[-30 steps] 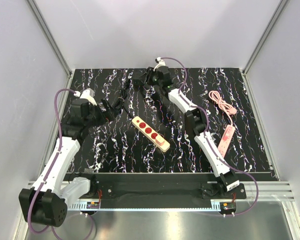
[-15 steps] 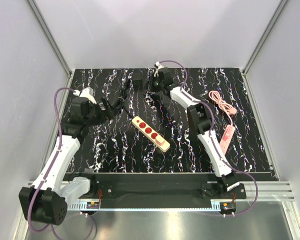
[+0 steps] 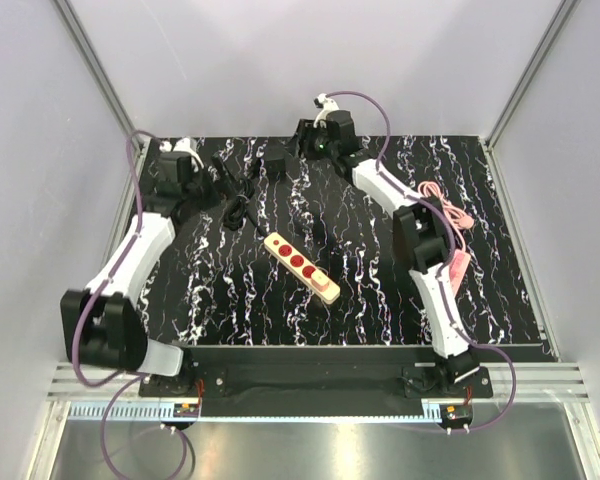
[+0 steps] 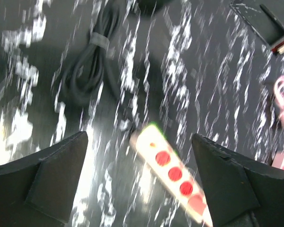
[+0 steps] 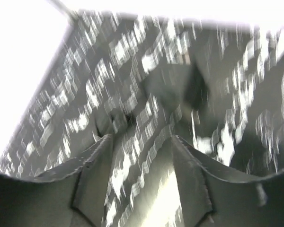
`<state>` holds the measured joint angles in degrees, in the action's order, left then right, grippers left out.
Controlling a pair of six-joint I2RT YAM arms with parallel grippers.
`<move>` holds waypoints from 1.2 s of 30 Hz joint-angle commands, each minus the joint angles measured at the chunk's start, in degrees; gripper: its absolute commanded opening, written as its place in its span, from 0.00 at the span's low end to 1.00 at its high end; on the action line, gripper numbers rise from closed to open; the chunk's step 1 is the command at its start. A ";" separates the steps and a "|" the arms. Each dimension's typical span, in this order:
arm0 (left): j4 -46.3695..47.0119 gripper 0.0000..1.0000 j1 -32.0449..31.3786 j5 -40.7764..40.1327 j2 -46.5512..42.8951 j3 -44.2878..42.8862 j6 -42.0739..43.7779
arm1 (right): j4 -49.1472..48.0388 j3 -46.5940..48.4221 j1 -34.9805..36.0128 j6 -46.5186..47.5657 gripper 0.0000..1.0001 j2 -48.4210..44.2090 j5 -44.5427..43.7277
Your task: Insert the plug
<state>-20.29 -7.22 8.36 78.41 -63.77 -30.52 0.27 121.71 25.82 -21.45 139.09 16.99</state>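
Note:
The plug (image 3: 277, 168) is a small black box lying on the dark marbled table near the far edge. Its black cord lies in a tied coil (image 3: 242, 205) to its left, which also shows in the left wrist view (image 4: 87, 71). The cream power strip (image 3: 300, 265) with red round sockets lies mid-table at a slant. My right gripper (image 3: 300, 148) hovers just behind and right of the plug, open, with nothing between its fingers (image 5: 142, 142). The plug shows as a blurred dark block (image 5: 175, 90) ahead of them. My left gripper (image 3: 223, 185) is wide open beside the cord coil, and the strip (image 4: 173, 175) shows between its fingertips (image 4: 139, 137).
A coiled pink cable (image 3: 445, 205) and its pink strip (image 3: 458, 265) lie at the right, close to my right arm's elbow. White enclosure walls stand round the table, and a metal rail (image 3: 310, 385) runs along the near edge.
My left arm has swung up to the far left, its gripper now by the cord coil. My right gripper has drawn back toward the far edge and its jaws have widened.

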 commanded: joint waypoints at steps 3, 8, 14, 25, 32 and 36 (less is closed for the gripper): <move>18.60 0.81 0.81 3.85 13.94 -13.11 0.90 | 1.31 19.13 -1.30 -5.51 0.62 14.18 1.37; 18.80 0.44 1.25 5.34 32.54 -29.26 1.78 | 0.26 28.14 -2.53 -9.39 0.61 22.35 1.02; 23.62 0.31 1.34 8.95 48.55 -41.41 -1.90 | -12.39 24.90 -3.15 -17.38 0.59 23.95 2.08; 23.72 0.26 1.25 6.23 67.74 -59.88 -9.11 | -16.09 30.96 -3.32 -20.83 0.62 31.51 3.13; 24.34 0.28 -1.29 7.63 75.30 -69.28 -8.51 | -16.02 34.55 -3.59 -22.15 0.61 34.40 3.31; 26.09 0.31 -2.62 9.47 74.08 -67.19 -5.78 | -17.32 30.71 -4.11 -22.23 0.61 32.57 6.37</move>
<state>1.02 -7.75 14.94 153.38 -129.49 -38.50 -14.13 152.62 22.15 -43.79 173.03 20.49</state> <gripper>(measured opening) 0.301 0.613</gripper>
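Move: The black plug lies about 30 cm ahead of the left hand, 9 cm to its right and 16 cm below. For the right hand the same plug is roughly 10 cm ahead, 5 cm to the left and 12 cm lower. The black cable bundle is some 20 cm ahead of the left hand and straight in line with it, 18 cm below; the cream power strip's middle is 2 cm ahead, 13 cm to its right and 17 cm below. The left hand shoots forward some 30 cm over the cable bundle and, from about halfway, sinks about 13 cm to the black plug, bearing a little right and narrowing its fingers from wide open to roughly a third, so that their tips come up against the plug's left side. The right hand reaches about 8 cm forward and comes down 10 cm in two stages with a small lift between, rolling its left side up by some 20 degrees and keeping its fingers a bit over half open around the plug's near right side. ##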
